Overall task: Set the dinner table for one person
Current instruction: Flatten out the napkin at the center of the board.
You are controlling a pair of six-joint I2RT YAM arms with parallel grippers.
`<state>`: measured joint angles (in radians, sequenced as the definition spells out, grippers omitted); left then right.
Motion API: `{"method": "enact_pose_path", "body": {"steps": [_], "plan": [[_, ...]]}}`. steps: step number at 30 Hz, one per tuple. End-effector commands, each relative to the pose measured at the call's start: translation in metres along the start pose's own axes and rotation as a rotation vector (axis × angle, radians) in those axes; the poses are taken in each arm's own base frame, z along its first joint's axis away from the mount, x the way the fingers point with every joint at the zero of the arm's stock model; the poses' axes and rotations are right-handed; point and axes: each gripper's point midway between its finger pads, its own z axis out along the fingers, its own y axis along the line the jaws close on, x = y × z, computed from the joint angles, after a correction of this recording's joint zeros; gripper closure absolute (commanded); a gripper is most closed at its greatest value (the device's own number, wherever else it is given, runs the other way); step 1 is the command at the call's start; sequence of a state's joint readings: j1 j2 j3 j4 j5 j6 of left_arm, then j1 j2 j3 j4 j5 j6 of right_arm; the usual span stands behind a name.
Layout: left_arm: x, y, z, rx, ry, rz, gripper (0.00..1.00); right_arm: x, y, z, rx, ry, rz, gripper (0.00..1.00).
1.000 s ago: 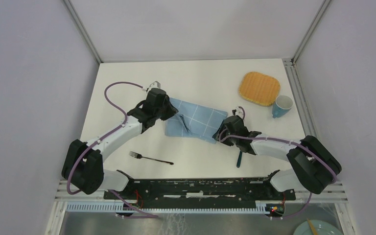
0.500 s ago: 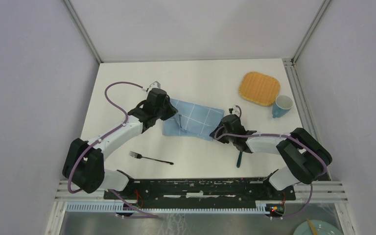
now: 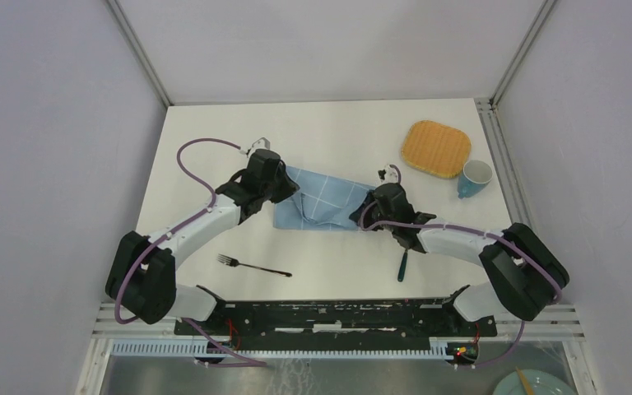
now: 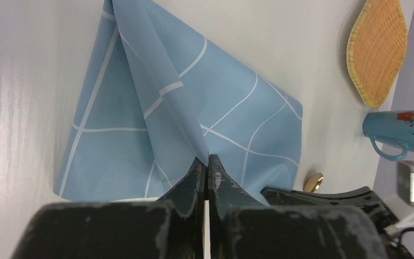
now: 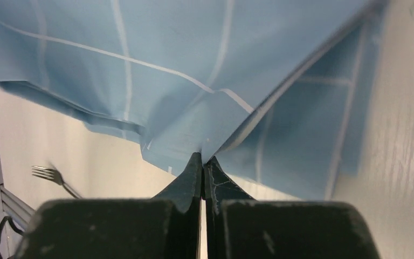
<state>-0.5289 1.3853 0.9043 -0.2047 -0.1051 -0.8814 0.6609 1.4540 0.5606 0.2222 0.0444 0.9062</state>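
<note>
A blue checked cloth lies rumpled on the white dinner table, lifted between both grippers. My left gripper is shut on a raised fold of the cloth, its tips pinching the crease. My right gripper is shut on the cloth's near right edge, and the fabric rises from its tips. A black fork lies near the front, left of centre. A teal-handled utensil lies under the right forearm.
An orange woven mat sits at the back right with a blue mug beside it. In the left wrist view the mug and mat are at the right. The fork shows low left in the right wrist view.
My right gripper has gone from open to shut on the cloth's edge and moved up and left with it. The cloth's right side has drawn in. The left arm has held still.
</note>
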Motion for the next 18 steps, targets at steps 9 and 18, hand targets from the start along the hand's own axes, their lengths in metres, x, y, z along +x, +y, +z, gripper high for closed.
{"method": "enact_pose_path", "body": {"steps": [9,18], "plan": [[-0.01,-0.014,0.005,0.042,-0.038,-0.005,0.98,-0.084,0.073,-0.025,-0.114,-0.171,-0.155,1.0],[-0.022,-0.017,0.005,0.037,-0.08,-0.019,0.98,-0.108,0.057,-0.033,-0.008,-0.269,-0.15,1.0]]}}
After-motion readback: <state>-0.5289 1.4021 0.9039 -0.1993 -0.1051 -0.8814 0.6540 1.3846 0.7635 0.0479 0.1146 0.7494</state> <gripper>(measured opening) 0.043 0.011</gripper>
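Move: Both hands already hold the napkin pinched. The right hand is at its near right part, with the napkin's middle about 5 cm ahead, 7 cm left and 3 cm below; the spoon lies some 12 cm to this hand's right and 7 cm back, and the woven tray about 18 cm right and 17 cm ahead. From the left hand the napkin's middle is roughly 6 cm right, 2 cm back and 11 cm below. The right hand keeps its shut grip on the napkin and lifts its raised part quickly by about 8 cm, reaching some 3 cm forward and 2 cm left with the fingertips tilting up about 10 degrees, then eases back to the right about 2 cm and down a centimetre. The left hand keeps its own fold pinched and stays almost in place well above the table, settling by only about half a centimetre, so the cloth hangs between the two grips. ##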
